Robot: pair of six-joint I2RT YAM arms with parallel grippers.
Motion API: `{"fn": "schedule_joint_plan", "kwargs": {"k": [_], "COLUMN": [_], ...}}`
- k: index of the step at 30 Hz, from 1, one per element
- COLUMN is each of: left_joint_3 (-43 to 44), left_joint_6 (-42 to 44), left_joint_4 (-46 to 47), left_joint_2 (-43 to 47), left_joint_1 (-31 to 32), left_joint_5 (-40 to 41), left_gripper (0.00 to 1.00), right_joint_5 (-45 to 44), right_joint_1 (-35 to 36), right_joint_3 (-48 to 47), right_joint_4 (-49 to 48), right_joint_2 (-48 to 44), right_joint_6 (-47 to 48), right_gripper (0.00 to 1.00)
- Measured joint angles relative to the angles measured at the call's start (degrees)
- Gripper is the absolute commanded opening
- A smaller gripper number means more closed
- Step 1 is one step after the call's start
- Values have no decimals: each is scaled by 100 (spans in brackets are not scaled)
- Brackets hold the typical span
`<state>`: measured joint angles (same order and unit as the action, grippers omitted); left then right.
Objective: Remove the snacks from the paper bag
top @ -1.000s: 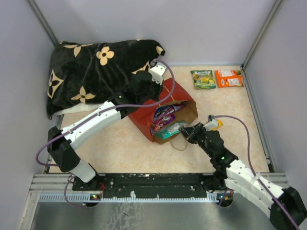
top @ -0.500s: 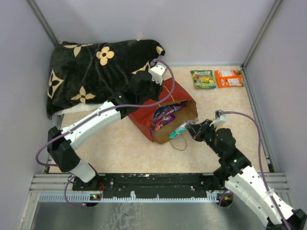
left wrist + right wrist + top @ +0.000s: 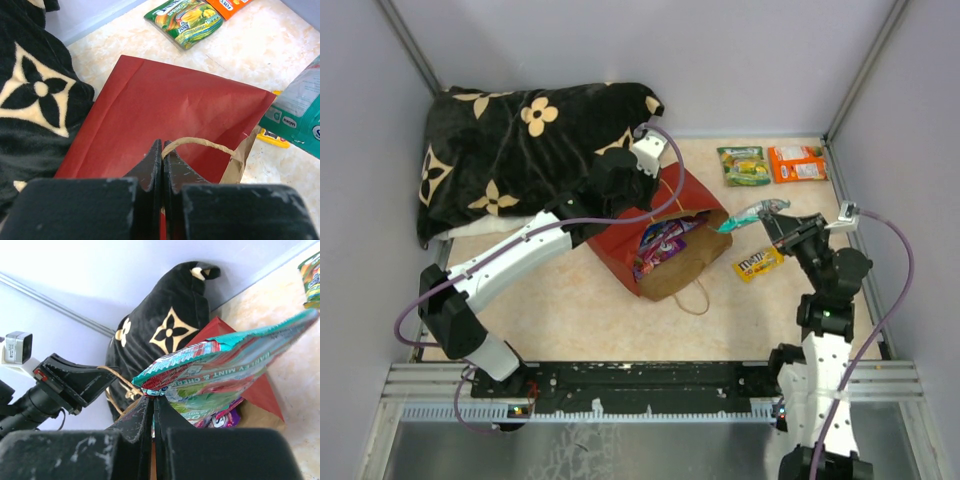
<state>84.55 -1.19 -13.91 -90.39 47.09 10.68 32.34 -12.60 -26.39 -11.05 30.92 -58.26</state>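
Observation:
The red paper bag (image 3: 665, 262) lies on its side, mouth toward the right, with a purple packet (image 3: 661, 240) inside. My left gripper (image 3: 162, 146) is shut on the bag's looped paper handle (image 3: 200, 143), above the bag's red side (image 3: 170, 100). To the right of the bag's mouth, my right gripper (image 3: 777, 224) is shut on a teal packet (image 3: 748, 213), holding it by its edge (image 3: 225, 367) in the air. A yellow M&M's pack (image 3: 758, 263) lies on the table under it. A green packet (image 3: 744, 165) and an orange packet (image 3: 796, 163) lie at the back right.
A black flower-patterned pillow (image 3: 520, 150) fills the back left, touching the bag's rear. The bag's second handle (image 3: 694, 298) loops onto the table near its front. Walls close in the table at the back and on both sides.
My right gripper has drawn the teal packet out of the bag's mouth, rightward and toward the back. The yellow M&M's pack now shows on the table. The left arm has not moved.

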Motion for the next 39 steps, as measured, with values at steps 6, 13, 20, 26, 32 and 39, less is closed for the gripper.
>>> {"fn": "schedule_joint_plan", "kwargs": {"k": [6,13,20,26,32,39], "left_joint_3": [0,0,0,2,2,9], "left_joint_6": [-4,-4,-28,-35,-35,-35], "left_joint_4": [-13,-28,-33,-66,-72,-92], "left_joint_2": [0,17,52,52,52,44], "left_joint_1": [0,0,0,0,0,0], "left_joint_5": [-55,-155,-284,-350,-367,-367], "left_gripper": [0,0,0,0,0,0], "right_joint_5": [411,592,33,-330,-599,-811], "right_joint_1": [-468,-1488,-2188,-2197,-2197,-2118], "right_joint_3": [-107,-704,-745,-863,-1392,-2520], "right_joint_4": [-269,-584,-387,-391,-911,-1493], "right_joint_2": [448,1537,2612,3314,4227,5633], "right_joint_6": [-293,-476,-503,-492,-643,-846], "right_gripper": [0,0,0,0,0,0]}}
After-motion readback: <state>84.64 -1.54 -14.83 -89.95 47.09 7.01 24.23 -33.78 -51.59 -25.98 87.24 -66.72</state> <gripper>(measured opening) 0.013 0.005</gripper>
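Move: Out past the held teal snack bag, the orange packet lies about 36 cm ahead of the right hand, 21 cm to its right and 27 cm below. The green packet is equally far out but only 4 cm right; the M&M's sit some 4 cm ahead and 4 cm right of the hand. The paper bag stands roughly 23 cm left and 7 cm ahead. From the left hand, the orange packet is about 27 cm ahead and 47 cm right. Swinging to its right by about 23 cm and forward some 17 cm, the right hand keeps its pinch on the teal snack bag's edge and carries it away from the paper bag towards the orange packet. It rises slightly, then sinks mid-swing, while the wrist turns clockwise by some 30 degrees, tips down and rolls left side up. The left fingers stay shut at the paper bag's handle. ##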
